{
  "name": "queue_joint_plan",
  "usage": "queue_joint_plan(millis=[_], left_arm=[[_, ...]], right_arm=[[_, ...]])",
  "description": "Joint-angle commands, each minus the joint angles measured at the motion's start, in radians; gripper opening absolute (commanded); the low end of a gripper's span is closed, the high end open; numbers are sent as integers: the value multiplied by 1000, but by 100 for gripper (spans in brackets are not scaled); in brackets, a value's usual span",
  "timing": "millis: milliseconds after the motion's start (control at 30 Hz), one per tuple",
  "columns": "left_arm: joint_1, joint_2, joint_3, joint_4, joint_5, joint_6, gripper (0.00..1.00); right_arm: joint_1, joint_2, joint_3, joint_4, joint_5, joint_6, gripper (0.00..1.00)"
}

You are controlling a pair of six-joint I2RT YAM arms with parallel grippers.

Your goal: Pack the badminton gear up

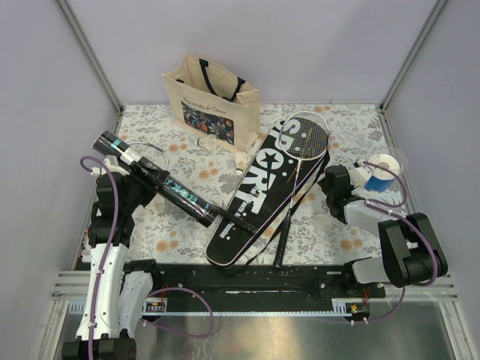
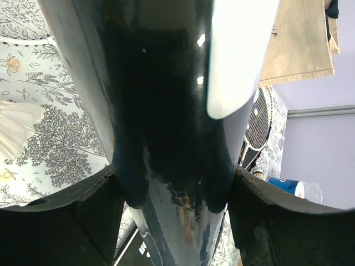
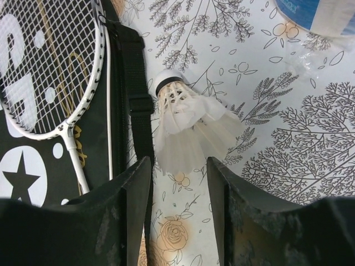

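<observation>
My left gripper [image 1: 133, 180] [image 2: 172, 194] is shut on the long black tube [image 1: 161, 180] [image 2: 161, 105], which slants from the back left toward the black "SPORT" cover [image 1: 255, 196]. A white-framed racket [image 1: 307, 135] [image 3: 50, 66] lies on the cover, its black handle [image 1: 281, 244] pointing to the near edge. A white feather shuttlecock [image 3: 186, 124] lies on the cloth beside the cover's strap [image 3: 136, 83]. Its skirt reaches the tips of my open right gripper [image 3: 177, 169] [image 1: 331, 178], untouched by the fingers. Another shuttlecock [image 1: 241, 161] [image 2: 14, 127] lies left of the cover.
A beige tote bag [image 1: 214, 101] [image 2: 299, 44] with dark floral print stands upright at the back. A blue-and-white roll [image 1: 379, 172] [image 3: 316, 14] sits right of my right gripper. Grey walls and metal posts enclose the floral tablecloth [image 1: 337, 232].
</observation>
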Motion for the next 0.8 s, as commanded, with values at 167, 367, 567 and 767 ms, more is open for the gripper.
queue_joint_plan(millis=[167,367,567,767], left_arm=[[6,2,22,30,-35,-19,37],[7,7,-6,35,-9,-169,37],[15,33,-13,-5,43,-384,34],[23,32,-12,-56,32,-525,33]], right_arm=[[-10,9,41,57,17,-18,22],[-11,-75,32,-21,11,-62,4],[-11,-208,20,-75,-23,-122,0],[-10,-311,115,-203,-245,-242,0]])
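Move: The shuttlecock lies just in front of the right gripper, its skirt rim at the open fingertips, its middle about 3 cm ahead, 1 cm right and 1 cm lower. From that gripper the blue-and-white roll stands some 18 cm right and 1 cm ahead, the racket head lies about 18 cm ahead and 10 cm left, and the black SPORT bag's middle some 24 cm left and 4 cm back. From the left gripper the shuttlecock is roughly 65 cm right, 10 cm ahead and 18 cm lower. Shut the right fingers on the rim of the shuttlecock's skirt, hardly moving the hand, then raise it about 6 cm, nearly straight up. As the right hand lifts, keep the left gripper closed around the black tube and roll and turn that wrist some 25 degrees, so the tube's right-hand end tips up and swings forward; let the left hand sink about 2 cm. ##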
